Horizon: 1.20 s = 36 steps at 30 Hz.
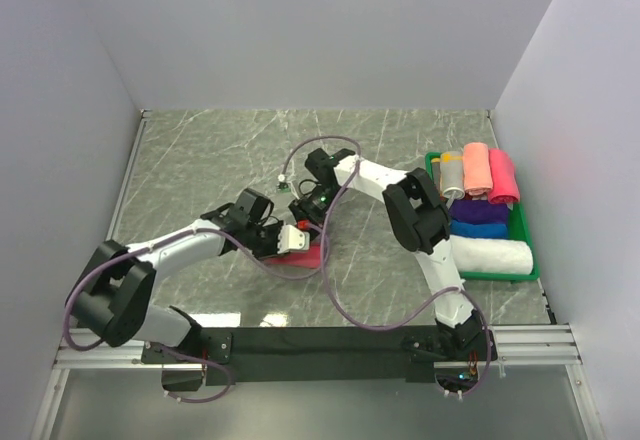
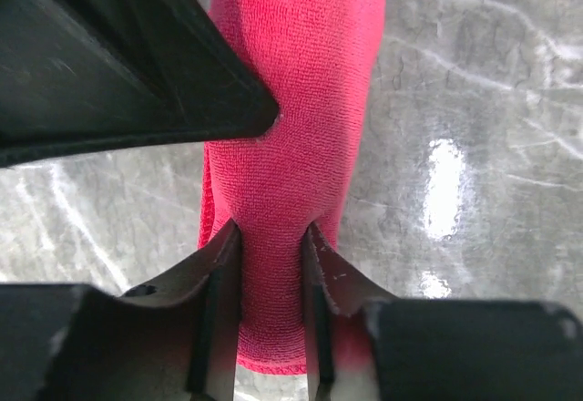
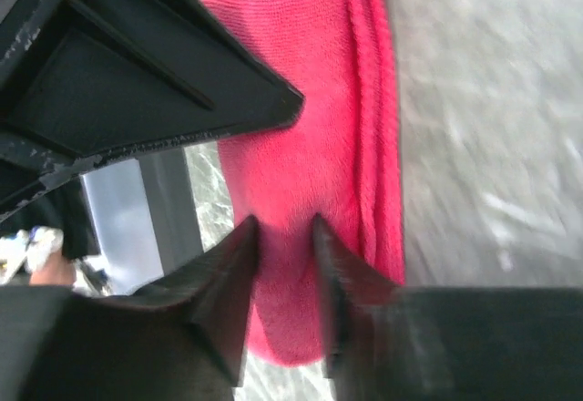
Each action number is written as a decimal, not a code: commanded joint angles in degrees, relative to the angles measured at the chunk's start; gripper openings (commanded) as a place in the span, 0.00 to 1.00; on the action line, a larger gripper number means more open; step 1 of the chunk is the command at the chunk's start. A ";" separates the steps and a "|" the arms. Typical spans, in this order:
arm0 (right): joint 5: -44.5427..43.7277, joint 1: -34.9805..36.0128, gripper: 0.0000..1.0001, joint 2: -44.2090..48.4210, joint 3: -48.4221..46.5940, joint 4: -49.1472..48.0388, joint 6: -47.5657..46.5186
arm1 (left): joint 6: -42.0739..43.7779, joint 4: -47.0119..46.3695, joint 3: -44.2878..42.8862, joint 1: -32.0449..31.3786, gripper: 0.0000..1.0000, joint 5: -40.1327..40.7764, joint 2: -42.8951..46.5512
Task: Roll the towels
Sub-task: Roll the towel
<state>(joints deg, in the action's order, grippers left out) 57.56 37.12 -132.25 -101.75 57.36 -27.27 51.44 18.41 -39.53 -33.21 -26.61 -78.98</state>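
Note:
A crimson-red towel (image 1: 306,254), rolled into a narrow bundle, lies on the marble table between the two arms. My left gripper (image 1: 288,239) is shut on the near end of the red towel (image 2: 301,73); in the left wrist view the cloth is squeezed thin between the fingers of the left gripper (image 2: 271,230). My right gripper (image 1: 306,222) comes at it from the far side. In the right wrist view the right gripper (image 3: 284,222) stands a little open over the red towel (image 3: 319,100), which spreads wider than the gap on both sides.
A green tray (image 1: 500,278) at the right wall holds rolled towels: white (image 1: 490,255), blue (image 1: 480,218), pink (image 1: 503,175), salmon (image 1: 476,167). Each wrist view shows the other gripper's black body (image 2: 118,64) (image 3: 137,73) close at upper left. Walls enclose three sides.

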 commanded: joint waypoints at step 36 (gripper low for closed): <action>-56.94 21.66 0.61 43.40 32.77 -30.37 -0.41 | -2.84 50.83 -44.32 12.47 0.15 -19.52 -53.11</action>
<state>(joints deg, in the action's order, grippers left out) 7.62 55.90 -84.88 -65.87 33.41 -26.74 46.96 71.07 -85.34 -19.64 -54.43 -126.28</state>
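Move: The rolled red towel is pinched near its left end by the left gripper; its middle lies about 4 cm right of that hand, 1 cm back and 1 cm lower. From the right hand, whose fingers are already easing open around the towel near its other end, the middle is some 3 cm left, 2 cm back and 2 cm below. The green basket stands roughly 38 cm to the right hand's right and 5 cm farther out. Keep the left gripper's pinch on the roll and turn that wrist about 60 degrees, top going forward, so its fingers swing round to point back towards the base, the hand barely shifting. Meanwhile open the right fingers further, pull off forward, right and up about 15 cm, then loop back, left and down to hover open above the right end, its fingers swung to point left and down. ##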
